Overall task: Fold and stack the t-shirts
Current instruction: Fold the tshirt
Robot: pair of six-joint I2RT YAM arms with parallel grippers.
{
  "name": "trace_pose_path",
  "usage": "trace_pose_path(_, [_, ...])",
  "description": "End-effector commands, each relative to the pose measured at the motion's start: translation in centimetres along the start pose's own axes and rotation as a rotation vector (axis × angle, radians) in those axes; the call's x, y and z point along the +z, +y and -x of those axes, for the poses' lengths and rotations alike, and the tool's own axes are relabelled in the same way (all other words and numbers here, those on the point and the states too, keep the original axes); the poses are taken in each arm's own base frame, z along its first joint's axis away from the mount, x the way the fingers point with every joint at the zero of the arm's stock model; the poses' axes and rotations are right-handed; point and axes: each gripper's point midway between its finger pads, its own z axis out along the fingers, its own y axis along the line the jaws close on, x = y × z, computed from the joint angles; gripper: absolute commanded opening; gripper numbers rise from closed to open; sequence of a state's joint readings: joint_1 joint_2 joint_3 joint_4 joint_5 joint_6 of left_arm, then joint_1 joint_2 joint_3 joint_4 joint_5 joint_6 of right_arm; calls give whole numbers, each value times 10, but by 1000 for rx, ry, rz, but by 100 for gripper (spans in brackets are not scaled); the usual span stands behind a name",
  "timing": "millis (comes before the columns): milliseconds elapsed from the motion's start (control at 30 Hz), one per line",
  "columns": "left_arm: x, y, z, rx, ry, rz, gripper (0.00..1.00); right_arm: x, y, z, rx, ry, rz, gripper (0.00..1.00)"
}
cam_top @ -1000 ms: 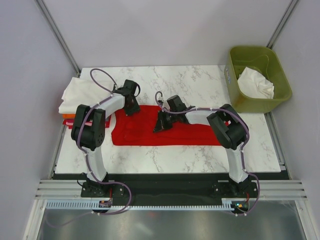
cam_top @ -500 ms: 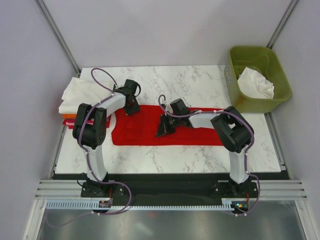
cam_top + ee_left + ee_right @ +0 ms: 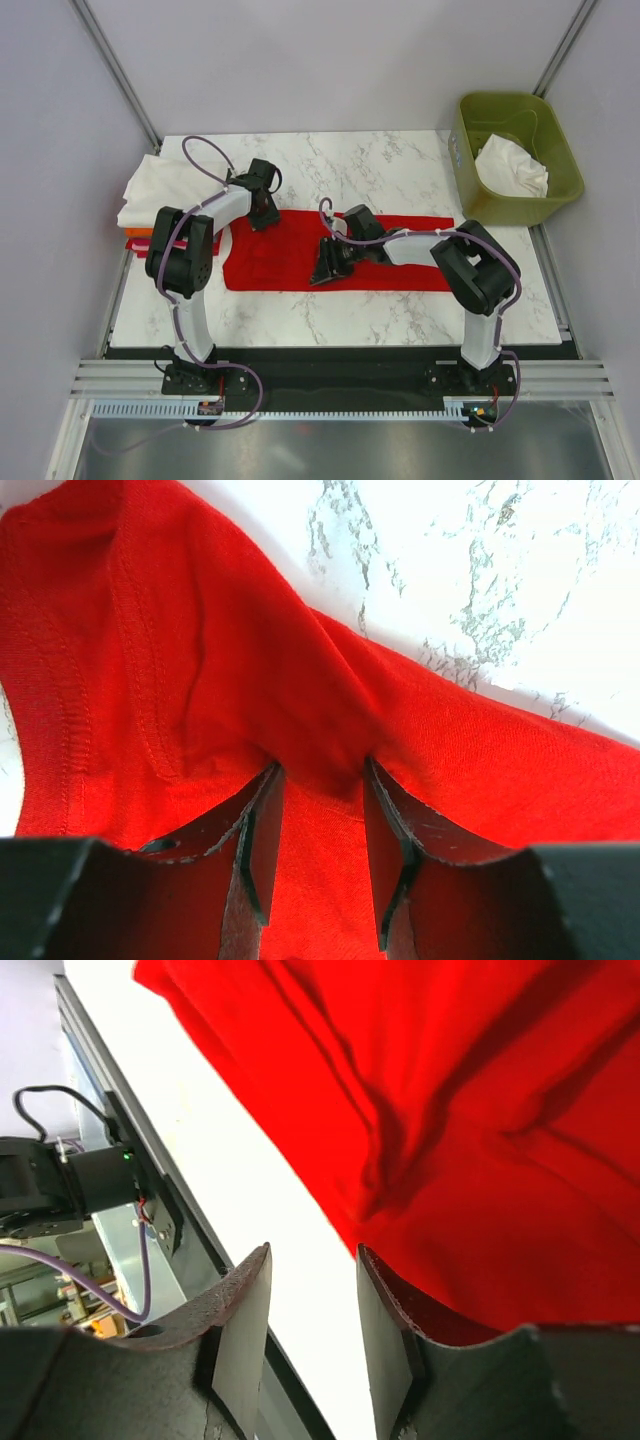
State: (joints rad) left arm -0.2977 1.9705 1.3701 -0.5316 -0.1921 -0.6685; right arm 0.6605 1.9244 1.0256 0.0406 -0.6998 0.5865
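A bright red t-shirt lies flat across the marble table as a long folded band. My left gripper rests on its far left corner. In the left wrist view its jaws stand apart and press into the red cloth, which puckers between the tips. My right gripper sits at the shirt's near edge, left of centre. In the right wrist view it is open over bare white table with nothing between its fingers, and the red shirt lies just beyond.
A folded white shirt lies on an orange one at the table's left edge. An olive-green bin at the back right holds a crumpled white cloth. The table's near edge and metal rail show close under the right gripper.
The right gripper has opened and let go of the red shirt's edge. The shirt now lies flat. The left arm has not moved.
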Motion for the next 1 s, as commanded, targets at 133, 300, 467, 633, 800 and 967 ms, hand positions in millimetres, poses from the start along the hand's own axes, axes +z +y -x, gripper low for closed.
trace_pose_path(133, [-8,-3,16,2,-40,-1,45,-18,43,46,-109,-150,49,48])
trace_pose_path(300, [-14,-4,19,5,-46,-10,45,-6,58,71,-104,-213,152,48])
trace_pose_path(467, [-28,-3,20,7,-63,-21,46,2,68,96,-102,-266,193,47])
trace_pose_path(633, [-48,4,25,1,-106,-27,47,15,68,104,-83,-267,223,47])
trace_pose_path(800, [-59,9,19,10,-102,-39,47,24,63,103,-73,-267,232,47])
trace_pose_path(967, [-76,13,5,11,-101,-69,47,0,56,102,-83,-318,163,44])
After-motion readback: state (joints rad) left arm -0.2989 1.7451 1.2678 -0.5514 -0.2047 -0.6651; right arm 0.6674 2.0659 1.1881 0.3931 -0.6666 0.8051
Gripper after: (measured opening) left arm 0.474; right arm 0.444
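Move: The right hand, already open, hangs just above the shirt's near edge; the middle of the shirt's left part lies about 14 cm to its left, 7 cm farther out and 2 cm lower, and the shirt's near left corner some 20 cm left and 3 cm back. From the left hand, low on the cloth, that left part is about 6 cm back and 2 cm left. The shirt stack stands roughly 21 cm to the left hand's left, 4 cm farther out. The left hand's open fingers come free of the shirt near its far edge late on, rising about 5.5 cm and drawing back a little. Before that the right hand rises off the near edge and swings forward and left over the shirt towards its left part, about 7 cm out and 6 cm left, easing down slightly at the end; its wrist rolls some 15 degrees, left side up, fingers staying open. ##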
